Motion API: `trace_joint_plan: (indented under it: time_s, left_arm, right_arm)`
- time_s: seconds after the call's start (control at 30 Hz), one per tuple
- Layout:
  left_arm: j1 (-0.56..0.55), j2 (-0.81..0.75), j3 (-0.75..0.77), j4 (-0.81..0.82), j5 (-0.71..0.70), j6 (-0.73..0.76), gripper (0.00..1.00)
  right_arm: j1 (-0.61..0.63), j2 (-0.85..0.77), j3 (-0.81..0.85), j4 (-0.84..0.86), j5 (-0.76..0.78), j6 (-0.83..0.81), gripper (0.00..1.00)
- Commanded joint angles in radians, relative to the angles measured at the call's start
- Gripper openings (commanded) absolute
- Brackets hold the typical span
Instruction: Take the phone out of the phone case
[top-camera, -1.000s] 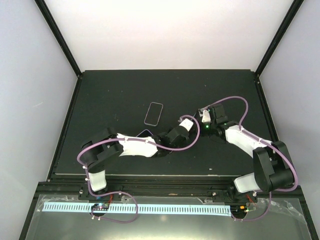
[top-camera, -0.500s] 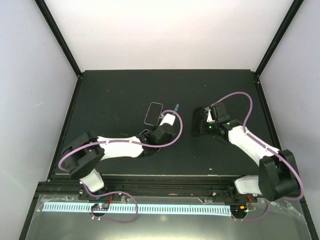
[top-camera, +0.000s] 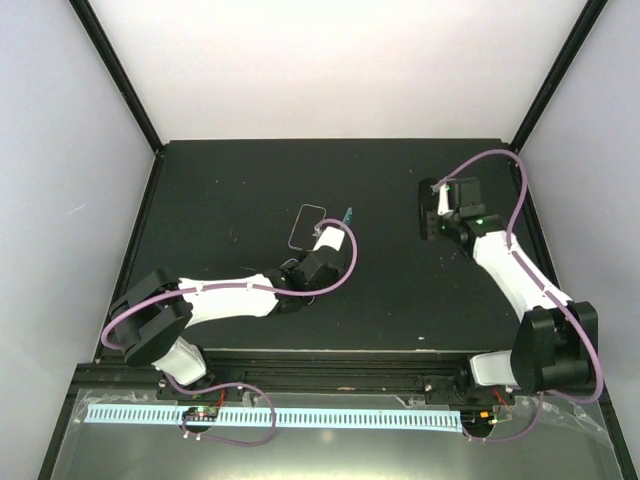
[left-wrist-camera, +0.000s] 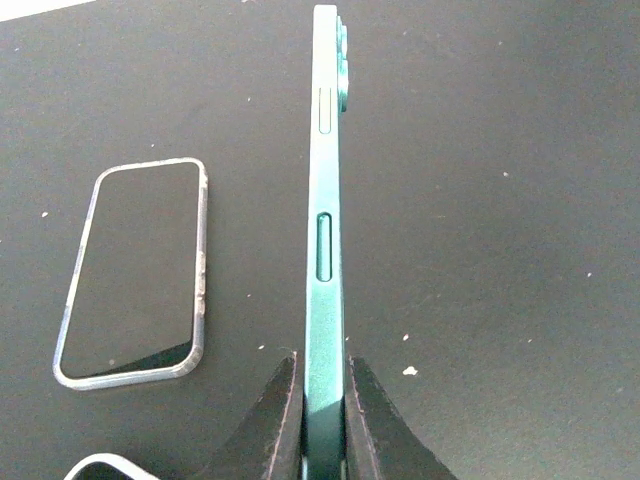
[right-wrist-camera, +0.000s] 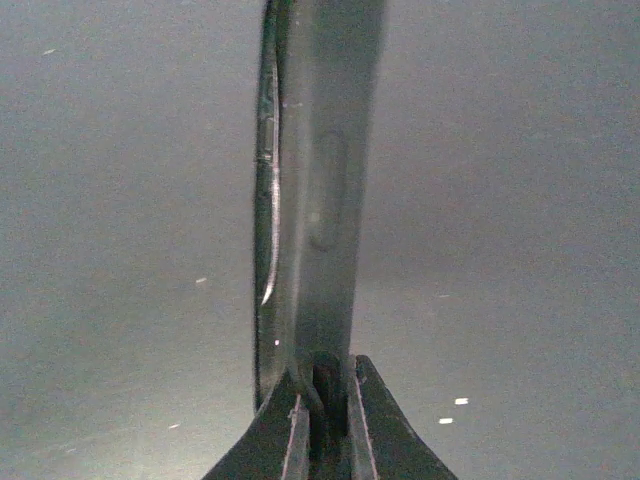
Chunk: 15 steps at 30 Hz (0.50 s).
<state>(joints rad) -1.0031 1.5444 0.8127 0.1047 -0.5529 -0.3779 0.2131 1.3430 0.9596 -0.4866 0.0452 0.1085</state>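
My left gripper (left-wrist-camera: 323, 360) is shut on the lower end of a teal-green phone (left-wrist-camera: 325, 250), held on edge above the black mat with its side buttons facing the camera. From above, the phone's tip (top-camera: 346, 214) sticks out past the left gripper (top-camera: 325, 240). My right gripper (right-wrist-camera: 322, 375) is shut on a dark, glossy phone case (right-wrist-camera: 320, 200), also held edge-on. In the top view it hangs at the back right (top-camera: 427, 218), well apart from the phone, with the right gripper (top-camera: 438, 205) beside it.
A silver-rimmed phone (left-wrist-camera: 135, 270) lies flat on the black mat just left of the held phone, also visible from above (top-camera: 307, 226). A white-rimmed item (left-wrist-camera: 95, 465) peeks in at the left wrist view's bottom left. The mat's raised edges (top-camera: 150, 210) border the work area.
The two arms have pulled apart from the middle. The left went left and back with the phone, toward the lying phone. The right swung to the back right with the dark case.
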Motion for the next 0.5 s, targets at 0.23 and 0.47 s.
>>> trace_joint_plan:
  time_s: [0.23,0.47]
  left_arm:
    - [-0.005,0.161,0.281,-0.247,-0.134,0.084,0.02]
    - [-0.003,0.351,0.461,-0.34,-0.207,0.156,0.02]
  right_arm:
    - [-0.25,0.299,0.269,-0.298,-0.293,-0.32,0.01]
    - [-0.342,0.431,0.303,-0.267,-0.301,-0.314,0.03]
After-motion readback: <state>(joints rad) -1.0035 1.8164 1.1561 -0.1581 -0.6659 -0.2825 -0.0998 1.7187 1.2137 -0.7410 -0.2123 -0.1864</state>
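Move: The right hand holds the phone case; the bare mat it is being taken to lies roughly 9 cm to its right, 2 cm ahead and 13 cm below, with nothing near. The left hand holds the teal phone; the open mat it heads over is some 6 cm ahead, 4 cm right and 12 cm down. On that level, the silver-framed phone lies about 6 cm ahead and 10 cm left, the purple-framed one 10 cm back and 14 cm left. Rightwards the right hand carries the case, swinging out a little forward at first, then sinking about 7 cm towards the bare mat and drawing slightly back, its fingers tipping some 20 degrees further down. The left hand keeps its pinch on the phone's edges and, after a brief hover, goes about 4 cm forward and 3 cm right, sinking slightly and rolling its left side up. ##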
